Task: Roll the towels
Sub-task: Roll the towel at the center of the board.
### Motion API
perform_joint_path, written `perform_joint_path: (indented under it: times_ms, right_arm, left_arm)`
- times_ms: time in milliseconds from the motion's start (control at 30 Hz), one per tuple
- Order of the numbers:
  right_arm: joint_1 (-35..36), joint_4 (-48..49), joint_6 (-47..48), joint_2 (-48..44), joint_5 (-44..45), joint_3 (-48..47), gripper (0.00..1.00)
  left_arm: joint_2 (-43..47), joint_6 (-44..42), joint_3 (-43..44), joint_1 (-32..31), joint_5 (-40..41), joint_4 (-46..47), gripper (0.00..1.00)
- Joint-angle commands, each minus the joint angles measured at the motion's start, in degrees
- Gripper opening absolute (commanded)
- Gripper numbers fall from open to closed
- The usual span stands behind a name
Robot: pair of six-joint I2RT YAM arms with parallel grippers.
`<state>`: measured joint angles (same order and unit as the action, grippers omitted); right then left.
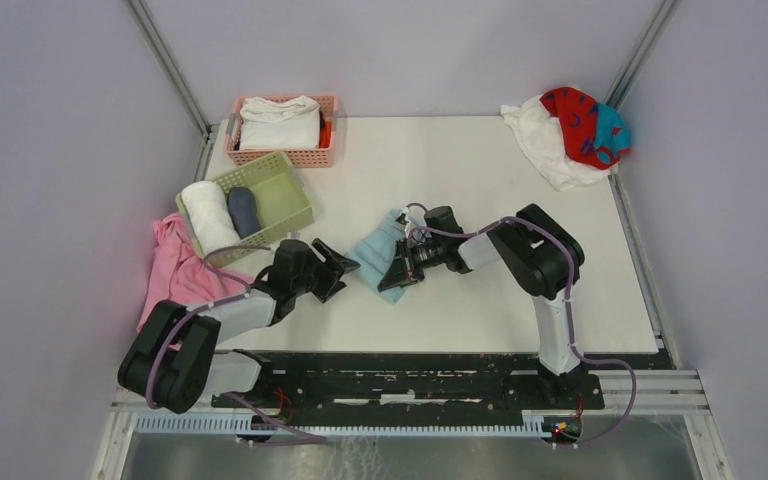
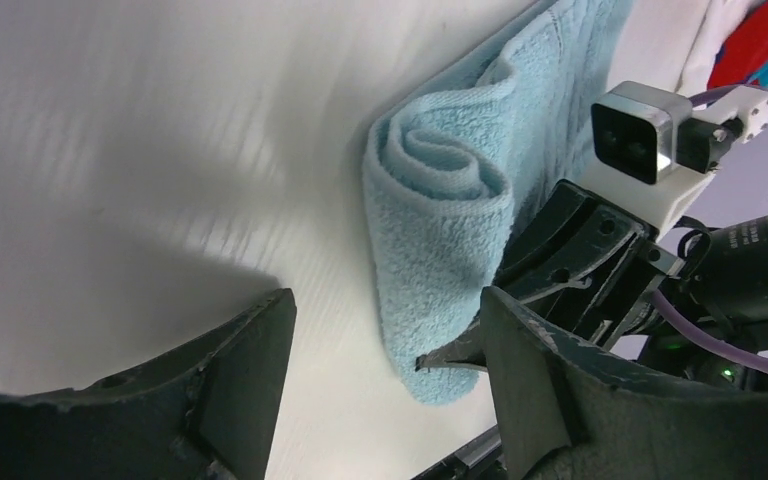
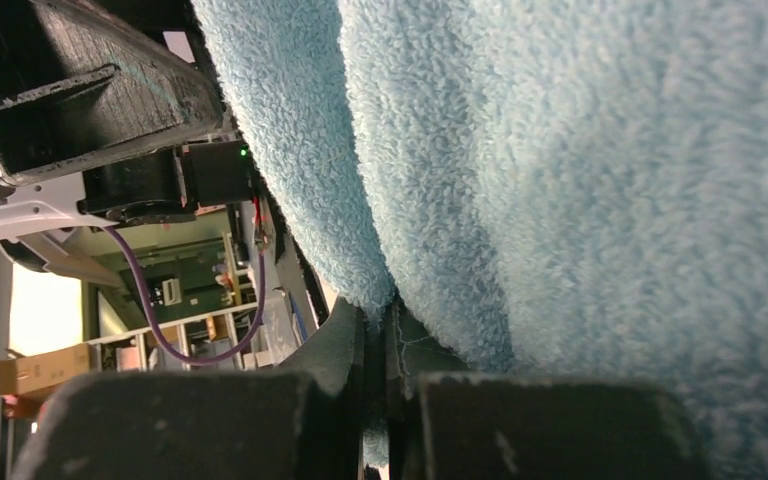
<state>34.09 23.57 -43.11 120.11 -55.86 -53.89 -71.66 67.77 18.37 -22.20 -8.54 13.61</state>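
A small light blue towel [image 1: 373, 252] lies partly rolled at the middle of the table, and the left wrist view shows the spiral at its end [image 2: 450, 180]. My right gripper [image 1: 396, 278] is shut on a thin edge of this towel, the cloth pinched between its pads [image 3: 380, 335]. My left gripper [image 1: 340, 275] stands open just left of the roll, its fingers [image 2: 250, 370] apart with only the roll's near end ahead of them. A large white towel [image 1: 545, 145] and a red towel with teal marks [image 1: 582, 122] lie heaped at the back right corner.
A green basket [image 1: 285, 200] at the left holds a white roll [image 1: 208, 215] and a dark blue-grey roll [image 1: 243, 210]. A pink basket [image 1: 305, 157] behind it holds a folded white cloth. A plain pink cloth [image 1: 172, 270] hangs off the table's left edge.
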Motion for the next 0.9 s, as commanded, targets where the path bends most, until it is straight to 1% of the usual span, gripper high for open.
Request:
perform_joint_path:
  times_ms: [0,67,133,233,267,367,467,533,600,633,667,700,733,767,867]
  right_arm:
    - [-0.7,1.4,-2.4,2.5,0.2,0.1,0.07]
    - [-0.9,1.3,-2.6,2.2,0.6,0.2,0.08]
    - [-0.9,0.2,-1.9,1.1,1.6,0.4,0.09]
    - [-0.9,-6.0,2.3,-1.5,4.6,-0.5,0.15]
    - [-0.9,-8.4,4.1,-2.7,5.8,-0.7,0.17]
    - [-0.7,-16.5,9.1,-6.8,9.3,-1.5,0.25]
    - [-0.3,-25.7,14.9,-11.9,14.4,-2.6,0.38]
    - [0.6,-31.8,19.4,-15.8,19.6,-3.4,0.44]
    - [1.8,-36.5,23.4,-19.8,26.7,-4.1,0.50]
    - [2.7,-38.5,24.9,-21.8,31.6,-4.5,0.52]
    - [3.7,-40.1,26.4,-23.7,34.2,-4.9,0.53]
    - [5.0,-41.4,28.1,-25.7,39.5,-5.6,0.55]
    - [6.6,-42.1,29.6,-27.4,42.1,-5.8,0.57]
    - [8.3,-42.6,31.3,-29.1,47.3,-6.2,0.57]
    - [14.5,-41.4,36.0,-30.6,56.9,-6.9,0.57]
  left_arm:
    - [-6.0,1.9,3.0,0.1,-1.5,7.2,0.73]
    - [-9.8,1.9,4.0,0.1,-1.8,7.3,0.69]
    - [-13.1,2.2,4.5,0.0,-2.5,7.3,0.61]
    - [-17.4,2.9,4.8,-0.3,-2.8,7.1,0.50]
    - [-18.6,3.1,5.2,-0.4,-2.8,6.2,0.48]
    - [-20.7,2.9,6.7,-1.1,-1.7,2.2,0.46]
    - [-21.3,2.9,7.7,-1.6,-0.4,-0.6,0.44]
    - [-21.1,2.4,8.6,-2.0,0.7,-2.8,0.43]
    - [-21.2,1.6,9.8,-2.5,1.8,-5.5,0.43]
    - [-21.3,1.3,10.4,-2.7,2.2,-6.4,0.43]
    - [-21.4,1.1,10.8,-2.8,2.5,-7.0,0.44]
    - [-21.4,1.0,11.4,-3.0,2.8,-7.6,0.44]
    - [-21.5,0.9,11.8,-3.3,3.0,-8.2,0.43]
    - [-21.6,0.9,12.2,-3.4,3.2,-8.7,0.44]
    - [-21.8,0.8,13.2,-3.7,3.6,-10.0,0.44]
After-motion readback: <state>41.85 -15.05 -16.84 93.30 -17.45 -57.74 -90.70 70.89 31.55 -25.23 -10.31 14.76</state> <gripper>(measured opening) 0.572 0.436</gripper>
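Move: The left hand is open, with the blue towel roll's far-left end about 4 cm ahead, 4 cm to its right and 2 cm below. The green basket stands roughly 14 cm ahead and 18 cm to its left. The right fingers are shut on the towel at the roll's near end, whose middle is about 1 cm back and 1 cm right of them. From the right hand, the far-left end lies some 6 cm ahead and 3 cm left. Reaching forward and to the right about 5 cm while sinking slightly, the left hand brings its fingers astride the roll's far-left end, narrows them onto it and then nearly stops there. The right hand first stays, opens and lets go of the towel, then backs off up and to the right some 5 cm each way, its wrist turning more than 40 degrees. ##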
